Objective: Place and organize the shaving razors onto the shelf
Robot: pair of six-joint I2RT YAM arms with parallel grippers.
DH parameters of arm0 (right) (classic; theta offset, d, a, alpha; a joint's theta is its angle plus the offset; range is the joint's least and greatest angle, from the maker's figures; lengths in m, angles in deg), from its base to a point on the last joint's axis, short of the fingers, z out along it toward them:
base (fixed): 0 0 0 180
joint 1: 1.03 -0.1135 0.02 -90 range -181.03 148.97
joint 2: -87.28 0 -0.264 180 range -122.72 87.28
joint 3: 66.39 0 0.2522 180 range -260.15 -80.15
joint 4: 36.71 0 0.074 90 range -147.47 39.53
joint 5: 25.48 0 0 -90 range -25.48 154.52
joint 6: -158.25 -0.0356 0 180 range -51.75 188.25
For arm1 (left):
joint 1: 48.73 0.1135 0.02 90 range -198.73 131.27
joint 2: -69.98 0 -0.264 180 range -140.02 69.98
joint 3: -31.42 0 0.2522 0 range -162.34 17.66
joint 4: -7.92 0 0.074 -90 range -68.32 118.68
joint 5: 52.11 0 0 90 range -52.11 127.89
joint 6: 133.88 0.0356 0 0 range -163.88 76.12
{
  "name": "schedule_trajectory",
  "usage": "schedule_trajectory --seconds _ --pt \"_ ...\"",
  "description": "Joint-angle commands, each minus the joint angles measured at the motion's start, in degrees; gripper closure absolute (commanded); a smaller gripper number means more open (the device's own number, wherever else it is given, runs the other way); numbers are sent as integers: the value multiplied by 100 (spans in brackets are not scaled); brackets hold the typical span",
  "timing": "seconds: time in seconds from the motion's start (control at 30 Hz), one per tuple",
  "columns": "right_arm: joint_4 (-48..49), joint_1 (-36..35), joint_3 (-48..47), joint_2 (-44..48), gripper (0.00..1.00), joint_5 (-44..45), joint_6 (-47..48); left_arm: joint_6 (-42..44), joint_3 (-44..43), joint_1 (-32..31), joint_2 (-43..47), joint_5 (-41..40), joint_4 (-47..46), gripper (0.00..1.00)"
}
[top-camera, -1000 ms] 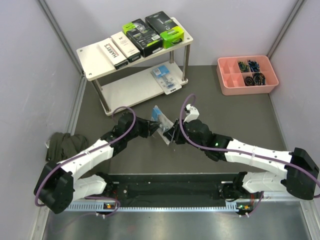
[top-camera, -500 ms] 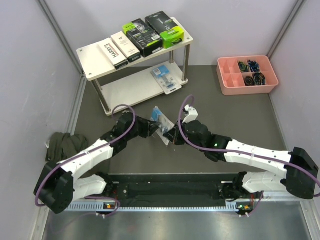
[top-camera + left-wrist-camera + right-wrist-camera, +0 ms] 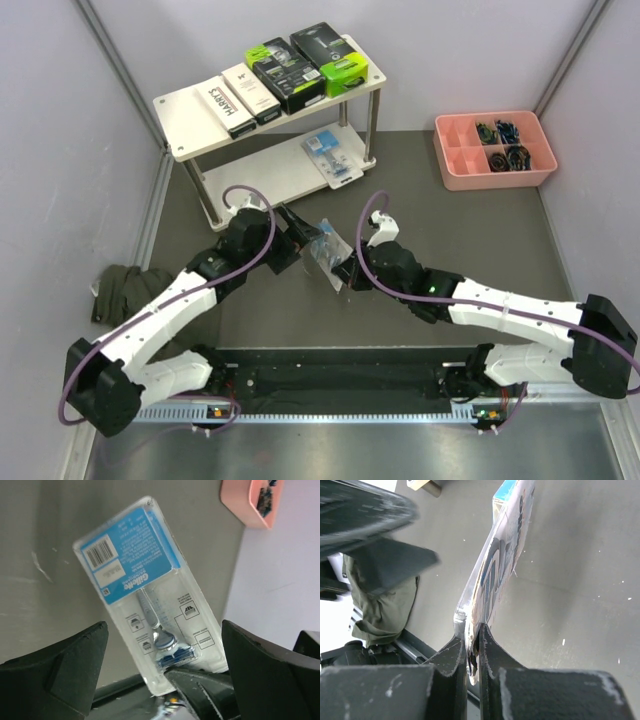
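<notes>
A clear blister razor pack with a blue card hangs on edge above the dark mat, with my right gripper shut on its lower end. The right wrist view shows that pack pinched between the right gripper's fingers. My left gripper is open just left of the pack, touching nothing. From the left wrist, the pack stands free between the spread fingers. The shelf carries two white boxes and two black-and-green packs on top. A second blister pack lies on its lower board.
A pink compartment tray with small dark items sits at the back right. A green cloth lies bunched by the left wall. Grey walls close in the left, right and far sides.
My left gripper has opened, let go of the blister pack and drawn back up and left. The right gripper shut on the pack's lower end and now holds it alone.
</notes>
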Motion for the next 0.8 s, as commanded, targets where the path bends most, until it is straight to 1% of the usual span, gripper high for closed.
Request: schedule_trajectory --seconds 0.0,0.03,0.1,0.2,0.33,0.57,0.77 --pt "172 -37 -213 108 100 95 171 1602 -782 8 241 -819 1610 1" --pt "172 -28 -230 90 100 68 172 1821 -844 16 276 -943 1804 1" --pt "172 -28 -292 47 100 7 198 1980 -914 8 390 -1277 2216 1" --pt "172 -28 -397 -76 100 -116 198 2139 -880 8 574 -1550 2490 1" --pt "277 103 -573 -296 100 -510 154 2139 -643 8 873 -1691 2561 1" --pt "506 481 -951 -683 100 -1372 75 2315 -607 8 1111 -1955 2930 1" --pt "998 894 -1214 -946 100 -2129 -83 2447 -493 8 1260 -2069 2983 1"
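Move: Ahead of the right hand lies the free stretch of lower shelf, some 28 cm forward, 16 cm left and 12 cm down; from the left hand it is roughly 21 cm ahead, 7 cm left and 14 cm down. From the right hand, the shelved razor pack sits about 31 cm ahead, 4 cm left and 12 cm down. The held razor pack's middle is roughly 1 cm ahead, 7 cm right and 4 cm below the left hand. Backing off with its fingers already wide open, the left hand goes about 10 cm left and some 4 cm back, away from the held razor pack, its left side rolling up some 30 degrees. The right hand keeps its pinch on the pack's edge, first holding still, then easing about 3 cm left, 2 cm forward and slightly up towards the shelf while turning a little counter-clockwise. ##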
